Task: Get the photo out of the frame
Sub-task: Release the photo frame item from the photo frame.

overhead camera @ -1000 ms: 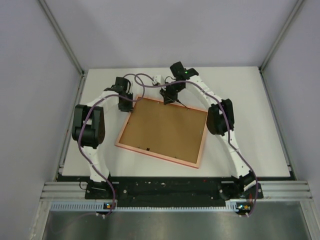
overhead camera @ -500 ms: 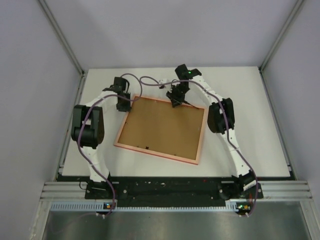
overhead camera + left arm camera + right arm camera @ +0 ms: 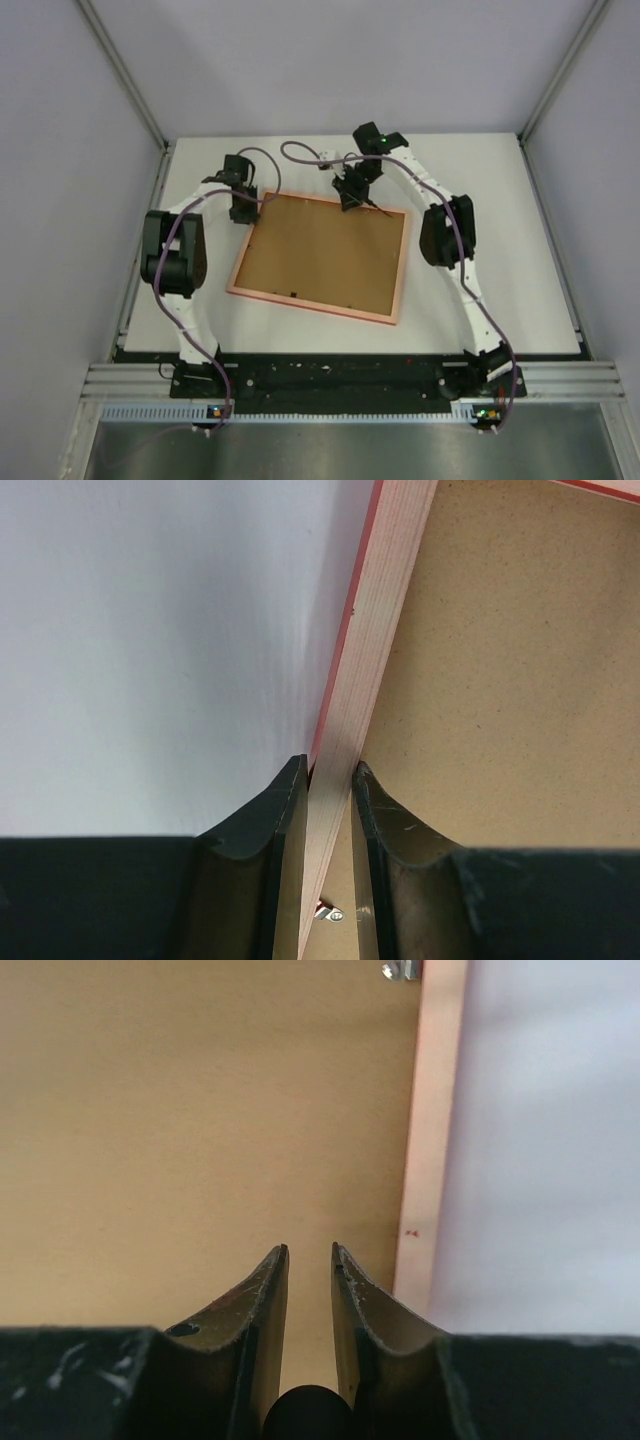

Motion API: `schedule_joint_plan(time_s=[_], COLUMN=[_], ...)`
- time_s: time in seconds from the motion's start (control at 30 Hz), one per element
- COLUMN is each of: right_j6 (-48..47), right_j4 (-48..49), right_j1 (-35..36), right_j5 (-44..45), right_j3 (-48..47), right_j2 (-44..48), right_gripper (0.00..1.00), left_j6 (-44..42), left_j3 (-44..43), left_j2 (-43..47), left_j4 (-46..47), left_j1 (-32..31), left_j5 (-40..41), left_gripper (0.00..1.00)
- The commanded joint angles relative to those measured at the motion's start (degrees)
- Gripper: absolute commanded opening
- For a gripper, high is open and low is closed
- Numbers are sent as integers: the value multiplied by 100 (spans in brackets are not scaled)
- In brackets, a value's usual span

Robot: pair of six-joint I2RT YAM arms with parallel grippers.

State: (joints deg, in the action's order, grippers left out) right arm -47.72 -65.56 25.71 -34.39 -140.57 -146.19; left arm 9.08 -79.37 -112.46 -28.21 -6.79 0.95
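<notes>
The frame lies face down on the white table, its pale pink rim around the brown backing board. The photo is hidden under that board. My left gripper is at the frame's far left corner. In the left wrist view it is shut on the pink rim, one finger outside and one over the board. My right gripper hovers over the board's far edge. In the right wrist view it stands slightly open, with a black-handled tool between its fingers, just inside the rim.
A small metal retaining clip sits at the rim's inner edge, and another shows between the left fingers. Grey walls enclose the white table on three sides. Both arms' cables arc over the far part.
The frame has turned and slid a little to the left, held by the left gripper. The right gripper has moved to the right along the far edge.
</notes>
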Motion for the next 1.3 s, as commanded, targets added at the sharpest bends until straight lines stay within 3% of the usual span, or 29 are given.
schedule_joint_plan(time_s=[0.0, 0.17, 0.5, 1.27], right_j6=[62, 123, -211, -598], right_j4=[481, 974, 1106, 1643], right_j1=[188, 302, 487, 461], right_j5=[-884, -1105, -1113, -1289], right_j3=[345, 514, -58, -49], right_j2=[1030, 1146, 416, 73], right_gripper=[0, 0, 0, 0], left_j6=[50, 32, 6, -91], left_j3=[141, 159, 168, 185], left_j2=[119, 111, 128, 128], left_j4=[-106, -97, -89, -62], left_j1=[134, 134, 125, 116], left_j5=[283, 213, 125, -251], left_gripper=[0, 0, 0, 0])
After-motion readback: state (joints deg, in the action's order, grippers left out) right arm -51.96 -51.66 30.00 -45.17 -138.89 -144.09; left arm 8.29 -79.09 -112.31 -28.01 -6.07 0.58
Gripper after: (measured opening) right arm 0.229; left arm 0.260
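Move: The right hand, holding the screwdriver inside the far side of the frame, has the left-hand metal clip of that side about 11 cm to its left, 3 cm ahead and 5 cm below. The screwdriver's tip sticks out some 12 cm to the hand's right and 4 cm back; the frame's far left corner is about 20 cm left and 5 cm ahead. From the left hand the same clip lies roughly 12 cm right, 3 cm ahead. Up and to the left, the right hand lifts the screwdriver about 7 cm, easing briefly back, then sinks some 3 cm and comes forward again while going on left along the inside of the far rail towards the clip, 8 cm in all. The wrist tilts about 15 degrees, its left side rising, and turns a little counter-clockwise; the fingers keep their grip. The left hand still pinches the frame's left rail, holding it nearly still. ##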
